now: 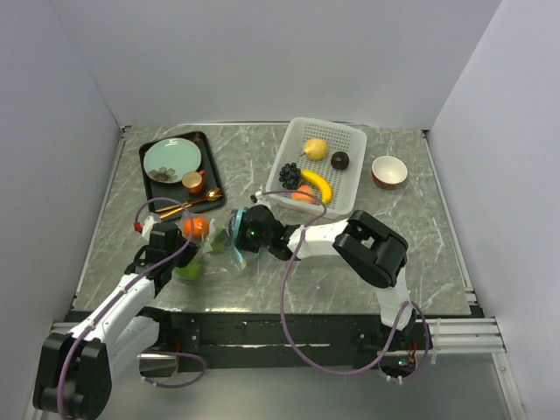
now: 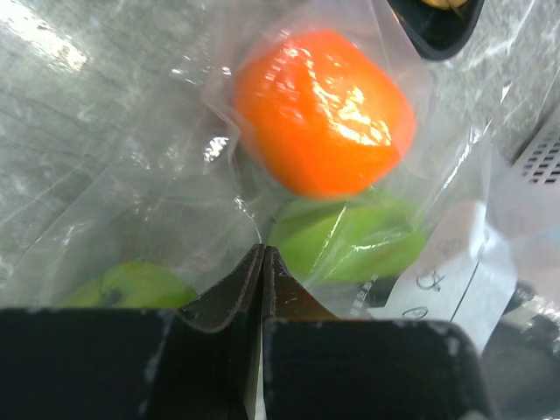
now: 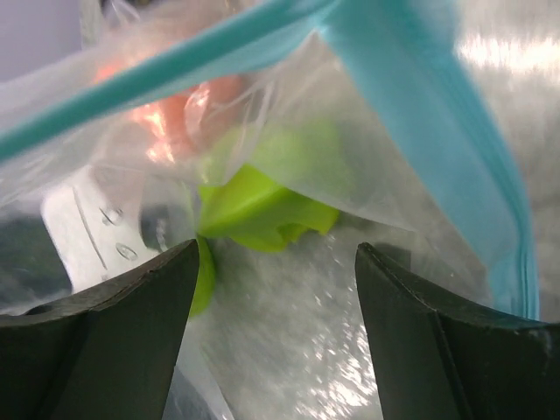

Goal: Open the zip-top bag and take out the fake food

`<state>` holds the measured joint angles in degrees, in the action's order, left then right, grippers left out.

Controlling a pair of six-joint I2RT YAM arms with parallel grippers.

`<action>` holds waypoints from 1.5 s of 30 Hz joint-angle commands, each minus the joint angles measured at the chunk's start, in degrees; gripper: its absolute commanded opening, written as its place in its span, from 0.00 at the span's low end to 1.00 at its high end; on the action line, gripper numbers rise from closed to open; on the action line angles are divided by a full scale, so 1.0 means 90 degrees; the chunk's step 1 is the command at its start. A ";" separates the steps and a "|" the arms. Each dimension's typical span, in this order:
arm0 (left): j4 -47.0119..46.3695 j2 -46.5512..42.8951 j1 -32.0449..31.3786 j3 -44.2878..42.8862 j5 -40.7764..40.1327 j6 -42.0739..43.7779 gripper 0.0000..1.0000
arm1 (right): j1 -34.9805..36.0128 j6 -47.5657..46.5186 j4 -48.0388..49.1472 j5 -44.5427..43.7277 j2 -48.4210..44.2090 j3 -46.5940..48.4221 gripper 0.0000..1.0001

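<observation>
The zip-top bag (image 1: 216,245) lies crumpled at the middle left of the table, its teal zipper strip (image 3: 420,114) parted. Through the clear film I see an orange fruit (image 2: 324,109) and a green lime (image 2: 350,241), with another green piece (image 2: 131,284) lower left. My left gripper (image 2: 262,255) is shut on a fold of the bag's film on its near left side. At the bag's zipper end my right gripper (image 3: 276,262) stands open with nothing between its fingers. Just beyond them, a green piece (image 3: 262,210) and the orange fruit (image 3: 175,114) show.
A white perforated basket (image 1: 348,136) at the back holds a yellow pear, a dark ball (image 1: 340,160), black grapes (image 1: 289,175) and a banana (image 1: 317,185). A black tray (image 1: 150,188) at back left carries a teal plate, an orange cup and a gold spoon. A bowl (image 1: 388,171) stands at back right.
</observation>
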<state>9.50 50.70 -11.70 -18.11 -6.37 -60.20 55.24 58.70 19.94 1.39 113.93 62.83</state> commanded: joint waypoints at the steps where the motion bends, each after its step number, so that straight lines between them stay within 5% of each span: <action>1: -0.0049 -0.0018 -0.0008 0.0029 0.0336 0.0273 0.07 | -0.0035 0.0128 -0.0164 -0.0476 0.0133 0.0548 0.80; 20: -0.0499 0.0334 -0.0028 0.0176 0.0981 0.0635 0.04 | 0.0044 -0.0086 -0.1347 -0.1013 0.0974 0.1779 0.76; 22: -0.0499 0.0305 -0.0028 0.0176 0.0991 0.0654 0.04 | 0.0053 -0.0116 -0.1259 -0.1033 0.0964 0.1750 0.66; 26: -0.0450 0.0188 -0.0028 0.0186 0.0981 0.0684 0.03 | 0.0053 -0.0232 -0.1220 -0.1043 0.0964 0.1789 0.61; 32: -0.0255 0.0080 -0.0037 0.0118 0.0845 0.0684 0.04 | 0.0083 -0.0389 -0.1210 -0.1121 0.0799 0.1731 0.30; 45: 0.0301 -0.0476 -0.0028 0.0079 0.0112 0.0215 0.05 | 0.0083 -0.0535 -0.0859 -0.0965 -0.0060 0.0715 0.22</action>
<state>10.72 48.36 -11.81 -17.08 -2.61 -56.88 55.75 55.29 12.16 -6.42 118.08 71.88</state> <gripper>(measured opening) 0.053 0.224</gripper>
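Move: Some 6 cm to the right hand's left and 2 cm ahead, a touch lower, lies the long green fruit, still inside the bag behind the blue zip edge. The orange fruit is about 4 cm ahead and 11 cm left of that hand; the green pepper sits 5 cm back and 15 cm left. From the left hand, the long green fruit is around 4 cm ahead and 6 cm right, slightly below. Reaching forward and left at the bag's mouth, the right hand travels about 5 cm with a small rise and dip, then closes its wide-open fingers most of the way, grip effort rising briefly. It hops up, then draws back right and down some 3 cm. The left hand, fingers still nearly shut at the bag film, swings right 2 cm, turning clockwise, then eases partly back. ##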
